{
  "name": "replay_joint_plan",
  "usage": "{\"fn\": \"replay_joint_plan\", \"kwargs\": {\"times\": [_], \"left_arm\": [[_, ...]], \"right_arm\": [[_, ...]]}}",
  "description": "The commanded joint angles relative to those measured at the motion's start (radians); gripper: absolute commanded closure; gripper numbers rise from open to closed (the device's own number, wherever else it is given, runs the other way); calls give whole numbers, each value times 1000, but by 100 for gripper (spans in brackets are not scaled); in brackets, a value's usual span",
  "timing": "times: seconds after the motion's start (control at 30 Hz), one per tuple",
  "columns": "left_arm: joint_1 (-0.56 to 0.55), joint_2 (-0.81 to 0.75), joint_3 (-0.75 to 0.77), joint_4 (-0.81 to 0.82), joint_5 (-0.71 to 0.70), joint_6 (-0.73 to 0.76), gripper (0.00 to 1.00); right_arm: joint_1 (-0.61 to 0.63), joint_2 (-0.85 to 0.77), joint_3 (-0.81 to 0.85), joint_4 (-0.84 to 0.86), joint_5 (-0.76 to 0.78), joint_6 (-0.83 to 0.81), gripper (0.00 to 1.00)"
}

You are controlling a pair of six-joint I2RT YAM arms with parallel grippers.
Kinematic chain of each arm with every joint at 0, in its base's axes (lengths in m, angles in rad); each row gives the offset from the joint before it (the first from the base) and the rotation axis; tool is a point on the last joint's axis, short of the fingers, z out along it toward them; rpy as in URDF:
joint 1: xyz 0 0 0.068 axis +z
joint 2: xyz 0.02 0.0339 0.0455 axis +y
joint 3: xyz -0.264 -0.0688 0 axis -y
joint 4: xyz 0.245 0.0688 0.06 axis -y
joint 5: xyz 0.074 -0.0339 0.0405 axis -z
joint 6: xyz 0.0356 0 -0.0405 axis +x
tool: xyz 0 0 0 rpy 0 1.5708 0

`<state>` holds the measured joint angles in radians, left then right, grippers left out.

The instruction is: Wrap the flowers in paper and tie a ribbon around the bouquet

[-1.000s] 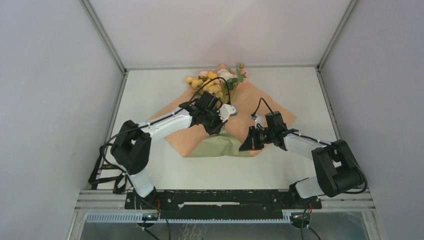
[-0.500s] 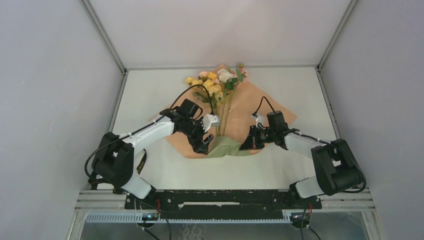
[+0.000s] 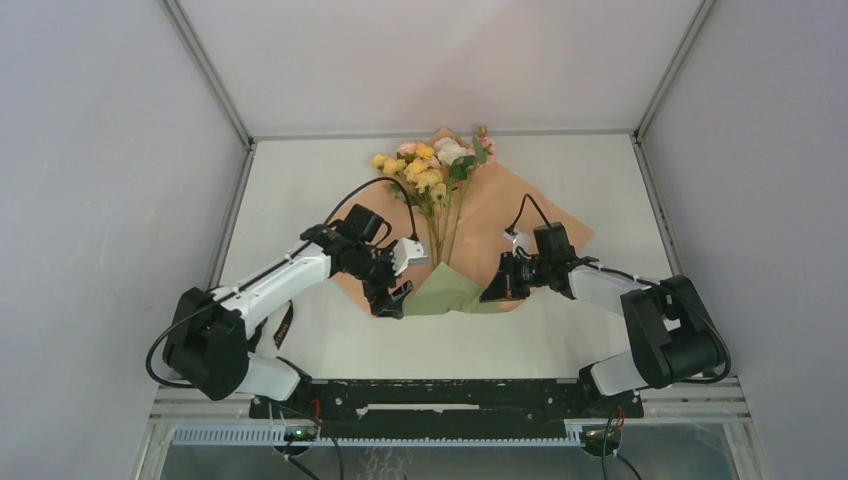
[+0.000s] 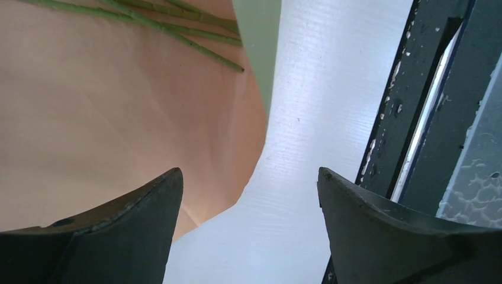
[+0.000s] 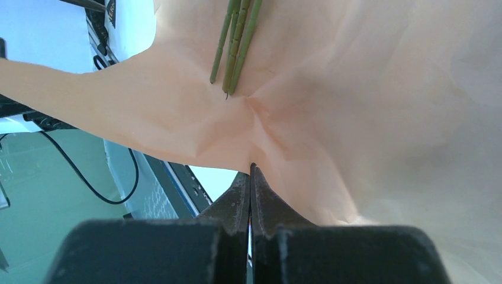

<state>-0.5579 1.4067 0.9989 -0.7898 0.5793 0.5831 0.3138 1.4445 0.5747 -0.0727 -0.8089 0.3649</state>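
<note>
The flowers [image 3: 430, 165] lie on the paper [image 3: 505, 210], heads at the far side, green stems [image 4: 177, 29] running toward me. The paper's peach side faces up, and its near corner is folded over, olive side [image 3: 447, 295] showing. My left gripper [image 3: 392, 297] hangs open over the paper's near left edge [image 4: 118, 118] with paper and table between its fingers [image 4: 130, 219]. My right gripper [image 3: 497, 285] is shut on the paper's near right edge [image 5: 355, 89], just below the stem ends [image 5: 237, 41]. A black band with pale lettering, the ribbon [image 5: 110, 10], shows beside my left arm.
The white table [image 3: 300, 180] is walled by grey panels on three sides. A black rail [image 3: 450, 395] carrying the arm bases runs along the near edge, also visible as a dark frame [image 4: 414, 118] close to the left gripper. Black cables arch over both wrists.
My left gripper opened, let go of the olive fold and drew back to the near left edge of the paper. The fold sank lower. My right gripper stayed shut on the paper's edge.
</note>
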Motion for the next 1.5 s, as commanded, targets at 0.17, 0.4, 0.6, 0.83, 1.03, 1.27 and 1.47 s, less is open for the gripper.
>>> {"fn": "replay_joint_plan", "kwargs": {"times": [0.17, 0.4, 0.6, 0.83, 1.03, 1.27, 1.47], "left_arm": [[-82, 101, -77, 231, -121, -67, 15], [-83, 123, -70, 202, -164, -52, 100], [-67, 101, -56, 106, -233, -27, 100], [-66, 68, -53, 16, -182, 6, 100], [-63, 147, -1, 38, -188, -53, 100], [-23, 253, 47, 41, -154, -144, 100], [8, 323, 78, 27, -150, -203, 100]], "right_arm": [[-2, 4, 43, -13, 3, -15, 100], [-9, -35, 44, -99, 47, -20, 100], [-24, -58, 43, -227, 98, -15, 100], [20, -120, 73, -282, 100, -30, 100], [0, -101, 139, -376, 155, -55, 84], [46, -208, 205, -389, 312, -57, 61], [232, -303, 178, -223, 420, -11, 66]]}}
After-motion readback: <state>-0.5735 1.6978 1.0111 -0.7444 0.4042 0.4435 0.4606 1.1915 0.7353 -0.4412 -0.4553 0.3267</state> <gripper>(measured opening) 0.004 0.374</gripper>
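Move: The near-left edge of the paper, beside the fold's left end, lies roughly 7 cm below the open left fingers and about 1 cm to their right, neither ahead nor back. From that hand the middle of the green flap is some 11 cm right and 4 ahead, and the stem ends about 10 right and 7 ahead. The right hand already pinches the fold's right end; the paper edge the left hand goes for lies some 17 cm to its left, 2 back and 3 lower. The left hand drops about 6 cm almost straight down onto the paper's near-left edge and shuts its fully open fingers on it, keeps them shut through a slight rise, then presses a little lower and to its left, tilting some 15 degrees, while the right hand at first holds the other end of the fold still. The right hand then draws the pinched end about 2 cm back towards the base, opens partway to let go, and comes free forward and up, ending some 4 cm higher. ##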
